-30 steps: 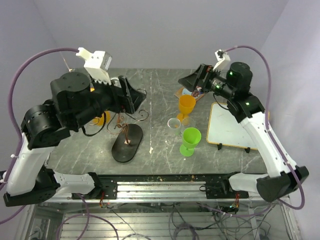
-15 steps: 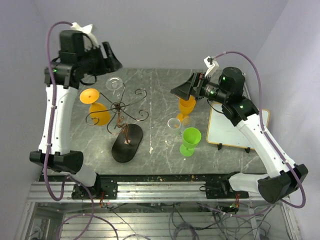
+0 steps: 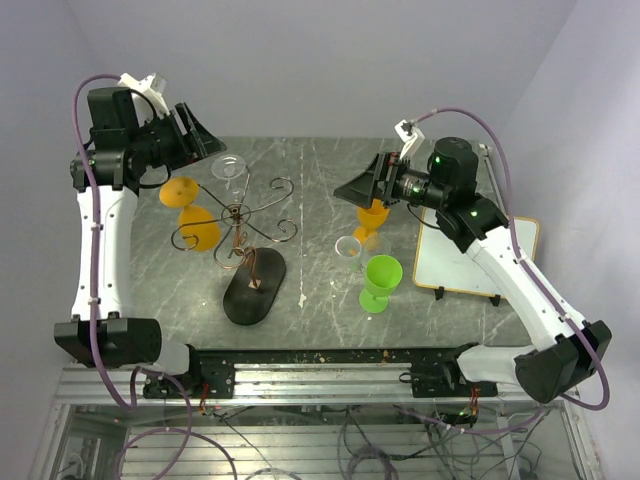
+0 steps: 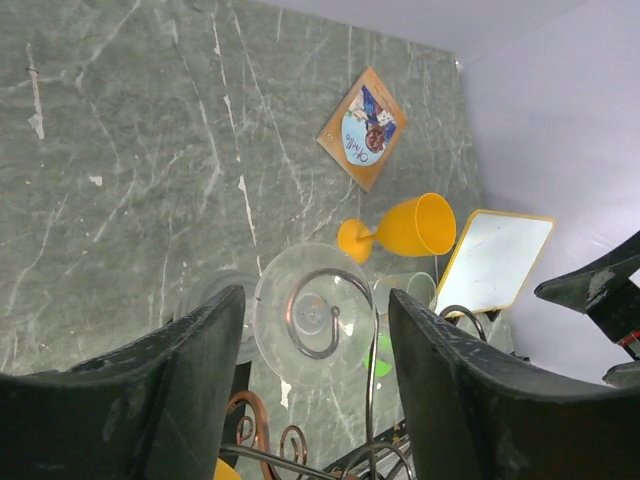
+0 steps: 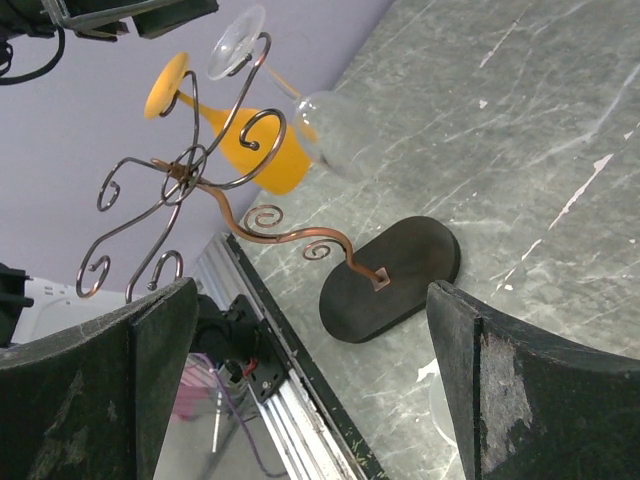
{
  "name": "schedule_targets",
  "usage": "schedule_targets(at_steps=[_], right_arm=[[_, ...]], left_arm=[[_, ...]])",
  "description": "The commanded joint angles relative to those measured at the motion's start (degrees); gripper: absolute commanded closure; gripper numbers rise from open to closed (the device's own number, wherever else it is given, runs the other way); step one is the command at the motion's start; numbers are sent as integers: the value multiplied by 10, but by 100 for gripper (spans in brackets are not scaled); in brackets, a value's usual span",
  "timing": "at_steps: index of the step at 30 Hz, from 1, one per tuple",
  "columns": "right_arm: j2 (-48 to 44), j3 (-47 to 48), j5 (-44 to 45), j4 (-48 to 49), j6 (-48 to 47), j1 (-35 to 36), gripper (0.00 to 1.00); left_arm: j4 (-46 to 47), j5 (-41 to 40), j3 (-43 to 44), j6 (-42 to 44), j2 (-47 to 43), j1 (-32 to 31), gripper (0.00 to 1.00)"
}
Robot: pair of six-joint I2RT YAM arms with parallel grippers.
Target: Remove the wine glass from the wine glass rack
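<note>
The wine glass rack (image 3: 240,214) is a copper-brown wire stand with scroll arms on a dark oval base (image 3: 254,286). A clear wine glass (image 3: 230,166) hangs upside down from a far scroll, and an orange wine glass (image 3: 199,231) hangs on the left side. My left gripper (image 3: 208,143) is raised at the far left. In the left wrist view its open jaws straddle the clear glass's round foot (image 4: 315,318), with a gap on each side. My right gripper (image 3: 350,190) hovers open to the right of the rack, holding nothing. The right wrist view shows the base (image 5: 390,275) and the clear bowl (image 5: 335,135).
Right of the rack, an orange goblet (image 3: 373,214), a small clear glass (image 3: 348,248) and a green goblet (image 3: 381,280) stand on the grey marble table (image 3: 320,170). A white board (image 3: 470,250) lies at the right edge. A square coaster (image 4: 367,128) lies at the back.
My left arm has swung down from higher over the rack to the far left, and its gripper now points at the clear glass's foot. My right gripper has moved left toward the rack.
</note>
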Motion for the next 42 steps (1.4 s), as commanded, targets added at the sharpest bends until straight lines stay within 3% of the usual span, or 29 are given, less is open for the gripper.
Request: schedule_targets(at_steps=[1,10,20,33,42], right_arm=[[2,9,-11,1,-15,3,4],[-5,-5,-8,5,-17,3,4],[-11,-5,-3,-1,-21,3,3],[-14,-10,3,4,-18,3,3],[-17,-10,6,5,-15,3,3]], left_arm=[[3,27,3,24,11,7,33],[-24,10,-5,52,24,7,35],[-58,46,-10,86,37,6,42],[-38,69,-25,72,38,4,49],[-41,67,-16,67,44,-1,60]])
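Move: The left hand's open fingers are just above the foot of the clear wine glass hanging upside down on the rack: the foot is about 1 cm ahead, 3 cm right and 5 cm below. The orange glass's foot is some 10 cm left of that foot and 5 cm nearer the base; the rack's hub is roughly 9 cm back from it and 1 cm farther right. From the right hand, the clear foot is about 7 cm ahead, 24 cm left and 3 cm lower. Down towards the rim of the clear glass's foot goes the left hand, sinking about 5 cm with almost no level travel, then nearly stopping. Its fingers tip slightly farther down and swing a little clockwise, while the gap narrows from about three quarters open to under half, bringing the fingertips to either side of the rim's near-left edge; a firm pinch can't be seen. ##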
